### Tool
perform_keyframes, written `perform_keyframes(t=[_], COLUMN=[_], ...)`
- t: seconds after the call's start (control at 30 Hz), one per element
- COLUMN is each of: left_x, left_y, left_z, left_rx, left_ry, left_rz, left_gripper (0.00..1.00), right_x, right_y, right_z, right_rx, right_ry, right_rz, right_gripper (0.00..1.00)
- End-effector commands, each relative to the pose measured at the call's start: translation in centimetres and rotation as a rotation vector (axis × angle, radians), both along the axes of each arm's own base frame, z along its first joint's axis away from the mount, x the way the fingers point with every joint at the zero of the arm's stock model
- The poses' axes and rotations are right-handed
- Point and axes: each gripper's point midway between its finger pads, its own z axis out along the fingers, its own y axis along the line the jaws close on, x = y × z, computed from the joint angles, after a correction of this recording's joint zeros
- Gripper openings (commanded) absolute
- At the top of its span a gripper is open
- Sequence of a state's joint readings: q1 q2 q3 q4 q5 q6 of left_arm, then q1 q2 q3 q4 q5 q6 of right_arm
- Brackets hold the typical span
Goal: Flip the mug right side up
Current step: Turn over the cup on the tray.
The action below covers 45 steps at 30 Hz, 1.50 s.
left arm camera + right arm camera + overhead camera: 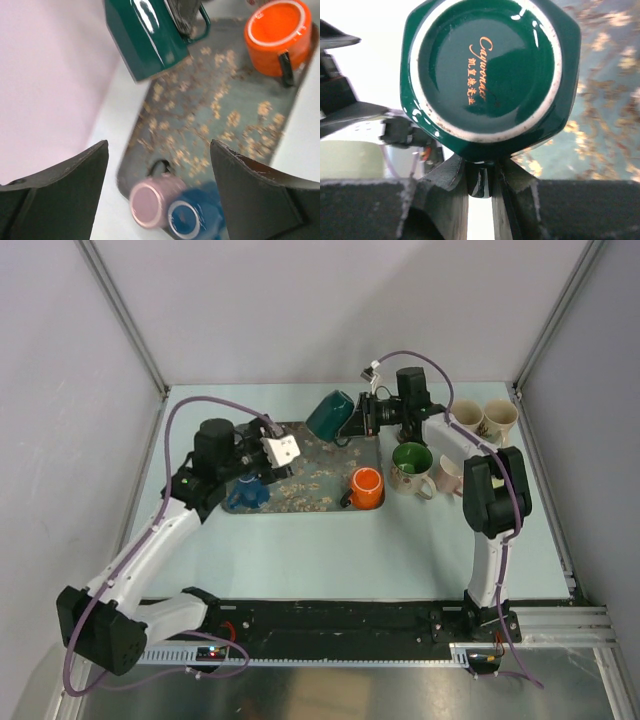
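My right gripper (480, 172) is shut on the handle of the dark green mug (487, 70), whose base with orange lettering faces the right wrist camera. In the top view this mug (330, 415) hangs tilted over the back edge of the speckled tray (310, 495), with the right gripper (358, 418) just to its right. The left wrist view has the green mug (145, 40) at the top. My left gripper (159, 145) stands open and holds nothing. It hovers (262, 472) above the tray's back left part.
A pink mug (150, 200) and a blue mug (192, 215) stand upside down side by side under the left gripper. An orange mug (366, 487) stands upside down at the tray's right end. Right of the tray are a green-lined mug (411, 462), a pink mug (450, 475) and two cream mugs (467, 418).
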<state>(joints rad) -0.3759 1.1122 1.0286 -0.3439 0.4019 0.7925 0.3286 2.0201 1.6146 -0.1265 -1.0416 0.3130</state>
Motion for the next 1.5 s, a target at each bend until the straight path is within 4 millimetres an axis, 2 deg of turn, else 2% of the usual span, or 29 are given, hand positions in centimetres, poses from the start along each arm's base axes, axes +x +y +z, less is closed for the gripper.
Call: perform_keyframes(t=[0.0,0.17,0.3,0.4,0.47,0.6,0.67,0.77,0.8,0.9,1.0,1.1,1.2,1.3,1.47], left_x=[2.5,3.6,4.1,4.3,4.4,4.2,4.1,4.1,4.1,4.1,4.3,4.3,4.1,3.7,3.1], left_y=[-2.4,-4.7,-6.2,-6.9,-7.2,-7.5,-7.4,-7.2,-7.0,-6.5,-5.7,-5.1,-4.3,-3.7,-3.3], left_z=[5.7,6.2,6.0,6.1,6.7,7.8,8.0,8.0,8.0,8.0,8.5,8.9,8.1,6.5,4.5], left_rx=[0.017,0.047,0.081,0.103,0.093,0.058,0.037,0.012,0.002,-0.041,-0.086,-0.122,-0.126,-0.149,-0.19], left_ry=[-0.423,-0.536,-0.581,-0.621,-0.655,-0.683,-0.672,-0.647,-0.635,-0.591,-0.548,-0.474,-0.312,-0.122,0.075], left_rz=[-0.052,-0.098,-0.15,-0.177,-0.184,-0.181,-0.172,-0.146,-0.133,-0.086,-0.018,0.034,0.096,0.179,0.278], left_gripper=[0.87,0.87,0.86,0.8,0.73,0.44,0.27,0.08,0.04,0.01,0.0,0.0,0.0,0.0,0.0], right_x=[-6.0,-8.1,-8.8,-8.9,-8.8,-8.1,-7.5,-6.7,-6.3,-5.5,-4.6,-3.1,-1.2,-2.1,-5.5], right_y=[0.8,0.3,0.1,0.1,0.1,0.1,-0.1,-0.4,-0.5,-0.8,-1.4,-2.7,-4.1,-4.8,-4.8], right_z=[8.8,9.3,9.6,9.5,9.4,9.0,8.7,8.5,8.4,8.3,8.3,8.8,8.6,8.7,8.1], right_rx=[0.236,0.263,0.266,0.266,0.265,0.256,0.249,0.24,0.236,0.225,0.21,0.168,0.017,-0.158,-0.369], right_ry=[-0.068,-0.054,-0.05,-0.043,-0.038,-0.019,-0.01,-0.003,-0.003,-0.005,-0.022,-0.107,-0.331,-0.578,-0.93], right_rz=[0.3,0.418,0.452,0.46,0.452,0.405,0.37,0.319,0.297,0.245,0.187,0.081,-0.05,-0.04,0.114], right_gripper=[0.0,0.0,0.0,0.0,0.0,0.01,0.1,0.35,0.42,0.56,0.67,0.7,0.67,0.66,0.67])
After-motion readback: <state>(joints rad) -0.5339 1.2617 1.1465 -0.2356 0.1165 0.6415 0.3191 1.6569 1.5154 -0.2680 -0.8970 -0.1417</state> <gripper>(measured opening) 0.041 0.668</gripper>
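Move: The green mug, held by its handle in the right fingers, has its middle about 6 cm to that hand's left, 2 cm ahead and level with it; the open left gripper waits some 15 cm to its left, 8 cm back and 5 cm higher. From the left hand the mug lies roughly 10 cm ahead, 11 cm right and 4 cm below. Down on the tray, some 21 cm below the left hand, the orange mug is about 20 cm right and 8 cm back, the blue mug 11 cm left and 9 cm back. From the right hand, 15 cm down, the orange mug is 15 cm back and 4 cm right, the green-lined mug 11 cm back and 16 cm right. The green mug changes hands in the air: the right hand draws it back about 7 cm and up 5 cm, turning counter-clockwise, while the left reaches right and forward and pinches its rim. The right fingers then open off the handle and that hand withdraws upward, right and forward; the left keeps its pinch, easing left and down while its fingers tip down some 30 degrees. ##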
